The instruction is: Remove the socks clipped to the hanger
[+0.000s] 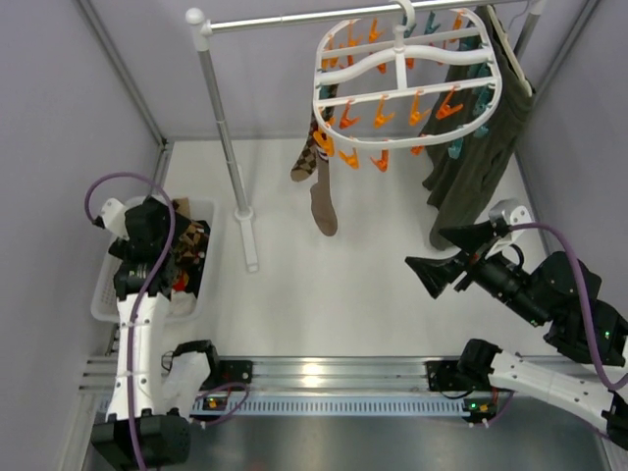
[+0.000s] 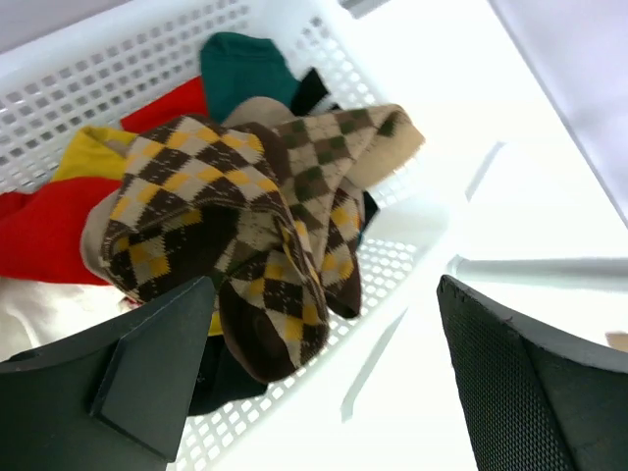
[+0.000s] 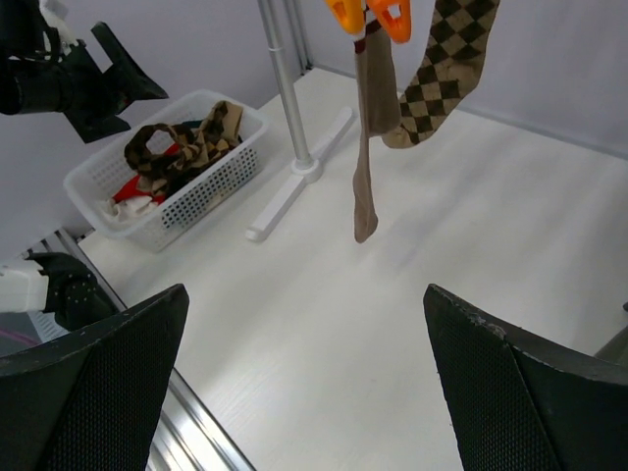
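Observation:
The white hanger (image 1: 402, 83) with orange and teal clips hangs from the rail. Two socks stay clipped at its left side: an argyle one (image 1: 309, 157) (image 3: 442, 78) and a long brown one (image 1: 324, 206) (image 3: 368, 147), under orange clips (image 3: 368, 15). My left gripper (image 1: 175, 240) (image 2: 324, 383) hovers open over the white basket (image 2: 412, 216), with nothing between its fingers. Argyle socks (image 2: 245, 216) lie loose on the pile just below it. My right gripper (image 1: 432, 250) (image 3: 304, 392) stands open and empty above the table, pointing toward the hanging socks from some way off.
The white rail stand's post (image 1: 226, 147) and foot (image 3: 294, 186) stand between the basket (image 1: 108, 294) (image 3: 167, 167) and the hanging socks. A dark olive garment (image 1: 481, 147) hangs at the right of the rail. Red, yellow and green items lie in the basket.

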You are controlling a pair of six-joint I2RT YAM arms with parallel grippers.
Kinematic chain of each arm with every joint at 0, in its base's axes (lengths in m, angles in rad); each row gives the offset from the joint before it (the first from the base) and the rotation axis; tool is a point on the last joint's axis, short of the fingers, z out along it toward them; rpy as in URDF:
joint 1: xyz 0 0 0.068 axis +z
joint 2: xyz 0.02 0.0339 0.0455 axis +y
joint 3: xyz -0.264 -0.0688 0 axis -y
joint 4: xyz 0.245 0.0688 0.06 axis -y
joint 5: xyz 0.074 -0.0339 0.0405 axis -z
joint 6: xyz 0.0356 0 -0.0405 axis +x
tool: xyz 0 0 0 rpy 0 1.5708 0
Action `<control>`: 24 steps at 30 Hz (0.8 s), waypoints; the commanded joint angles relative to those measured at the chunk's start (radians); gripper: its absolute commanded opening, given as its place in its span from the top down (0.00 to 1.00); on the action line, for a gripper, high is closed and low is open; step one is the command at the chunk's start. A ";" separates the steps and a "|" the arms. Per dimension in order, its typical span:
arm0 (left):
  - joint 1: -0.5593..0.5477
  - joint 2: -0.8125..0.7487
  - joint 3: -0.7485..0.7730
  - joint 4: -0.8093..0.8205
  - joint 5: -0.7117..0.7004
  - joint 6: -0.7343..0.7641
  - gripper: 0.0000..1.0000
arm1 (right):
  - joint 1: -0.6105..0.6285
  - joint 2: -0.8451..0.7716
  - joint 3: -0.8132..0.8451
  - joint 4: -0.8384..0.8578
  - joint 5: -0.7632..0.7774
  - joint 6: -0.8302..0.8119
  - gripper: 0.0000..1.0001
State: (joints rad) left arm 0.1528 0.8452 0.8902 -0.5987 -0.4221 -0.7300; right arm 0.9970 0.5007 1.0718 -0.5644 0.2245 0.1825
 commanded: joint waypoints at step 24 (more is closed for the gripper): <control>-0.782 0.419 -0.051 1.100 0.462 0.495 0.02 | -0.003 -0.188 -0.190 0.138 -0.191 0.057 0.01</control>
State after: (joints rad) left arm -0.6308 1.2366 0.8482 0.2085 -0.0238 -0.3443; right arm 0.9970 0.3264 0.8970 -0.5007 0.0971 0.2451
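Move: The beige sock still clipped to the hanger hangs about 37 cm to the left hand's right and some 19 cm ahead, its middle slightly above the hand. A checkered sock hangs beside it, roughly 6 cm farther out and 4 cm left of it. The basket lies nearly right under the left hand, some 17 cm down. From the right hand, the beige sock is about 24 cm ahead, 17 cm left and roughly 8 cm lower. Towards the beige sock hanging on the hanger, the open left hand sweeps about 35 cm right, away from over the basket, easing forward late as it slows. Its wrist swings clockwise some 70 degrees and the fingers lift towards level, staying wide open and short of the sock. The right hand, also open, sinks and then draws back, about 3 cm each. ##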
